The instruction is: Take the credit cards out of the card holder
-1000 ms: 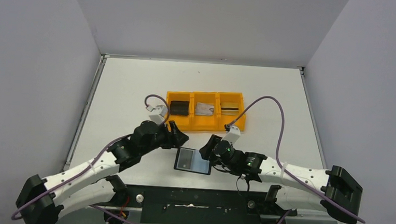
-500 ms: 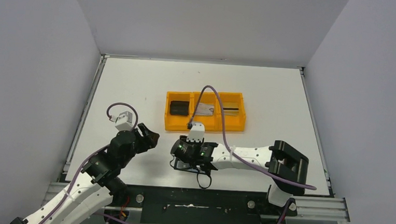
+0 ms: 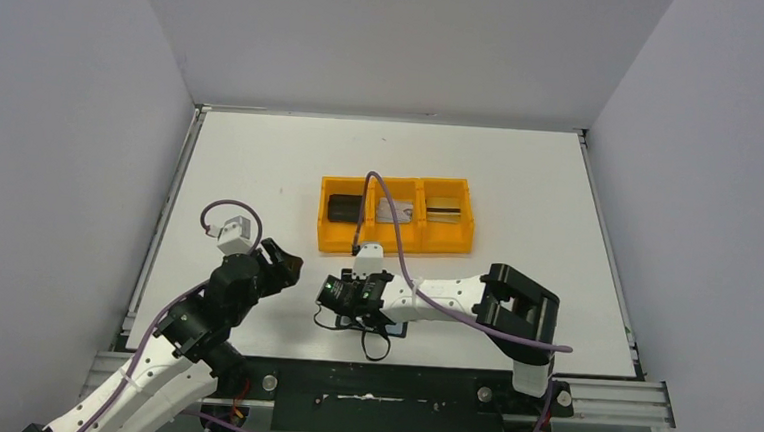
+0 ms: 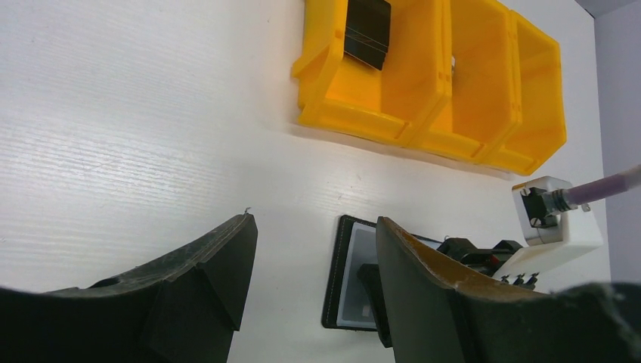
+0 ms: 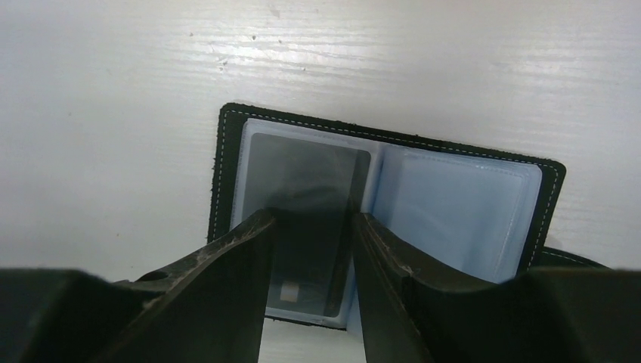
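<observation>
The card holder (image 5: 385, 193) lies open and flat on the table near the front edge, its shiny blue-grey pockets facing up. A dark credit card (image 5: 306, 189) with a small pale chip sits in its left pocket. My right gripper (image 5: 315, 218) hovers low over that pocket, open, one finger on each side of the card. From above, the right gripper (image 3: 341, 294) covers most of the holder. My left gripper (image 3: 280, 263) hangs open over bare table, left of the card holder (image 4: 349, 272). A silvery-grey card (image 3: 394, 212) and a gold card (image 3: 445, 210) lie in the orange tray.
The orange three-compartment tray (image 3: 394, 239) stands just behind the holder, with a flat black object (image 3: 345, 208) in its left compartment. The right arm's purple cable (image 3: 383, 221) arches over the tray. White walls close in the table on three sides.
The left gripper has pulled back to the left, away from the holder. The right arm has swung left, and its gripper now sits over the holder's left pocket with narrower jaws.
</observation>
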`<state>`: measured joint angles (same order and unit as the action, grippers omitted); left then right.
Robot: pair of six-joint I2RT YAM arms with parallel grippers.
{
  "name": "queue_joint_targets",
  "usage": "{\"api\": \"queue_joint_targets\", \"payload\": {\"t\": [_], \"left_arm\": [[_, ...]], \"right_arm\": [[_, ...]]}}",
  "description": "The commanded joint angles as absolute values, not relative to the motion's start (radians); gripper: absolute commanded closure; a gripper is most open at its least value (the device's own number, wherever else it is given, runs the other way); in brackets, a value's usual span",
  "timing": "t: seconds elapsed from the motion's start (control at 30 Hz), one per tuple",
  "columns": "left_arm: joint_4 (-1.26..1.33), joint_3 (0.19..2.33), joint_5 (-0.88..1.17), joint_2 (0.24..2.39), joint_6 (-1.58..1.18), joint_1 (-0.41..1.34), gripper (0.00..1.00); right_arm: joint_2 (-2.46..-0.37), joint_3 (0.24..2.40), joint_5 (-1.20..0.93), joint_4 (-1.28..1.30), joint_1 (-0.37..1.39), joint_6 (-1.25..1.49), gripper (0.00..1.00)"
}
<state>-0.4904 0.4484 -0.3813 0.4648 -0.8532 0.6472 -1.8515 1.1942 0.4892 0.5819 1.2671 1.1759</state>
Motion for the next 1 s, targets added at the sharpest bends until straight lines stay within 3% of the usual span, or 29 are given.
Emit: {"api": "queue_joint_targets", "payload": {"t": [0.0, 0.4, 0.7, 0.97], "left_arm": [[-0.466, 0.468, -0.393, 0.46, -0.84, 0.643, 0.42], [-0.457, 0.465, -0.384, 0.471, -0.836, 0.643, 0.42], [-0.438, 0.462, -0.355, 0.501, -0.832, 0.643, 0.42], [-0.396, 0.455, -0.298, 0.546, -0.82, 0.644, 0.42]], "right_arm": [[-1.875, 1.231, 0.512, 0.592, 1.276, 1.184, 0.58], [-1.89, 1.225, 0.528, 0.62, 1.279, 1.185, 0.84], [-1.82, 1.183, 0.518, 0.534, 1.279, 1.128, 0.89], [-1.64, 0.968, 0.398, 0.219, 1.241, 1.065, 0.94]]}}
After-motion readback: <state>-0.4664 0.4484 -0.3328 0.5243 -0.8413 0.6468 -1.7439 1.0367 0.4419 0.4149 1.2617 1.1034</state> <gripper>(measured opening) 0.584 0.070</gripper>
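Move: The card holder lies open with its dark left-hand card pocket right under the right fingertips, its middle only about 1 cm below them. Its pale right page is some 7 cm to the right, and the black strap about 13 cm right and 2 cm back. The yellow bin is centred some 26 cm ahead and 8 cm right. From the left hand, the pocket is roughly 14 cm back, 15 cm right and 12 cm below. The clear sleeve over the card holder's left-hand pocket gets pinched: the right hand sinks less than 1 cm onto it, then stays there pointing steeply down while its fingers close from nearly half open to almost shut on the film. At the very end it starts to lift about 1 cm, easing back and to the right, keeping the pinch. ##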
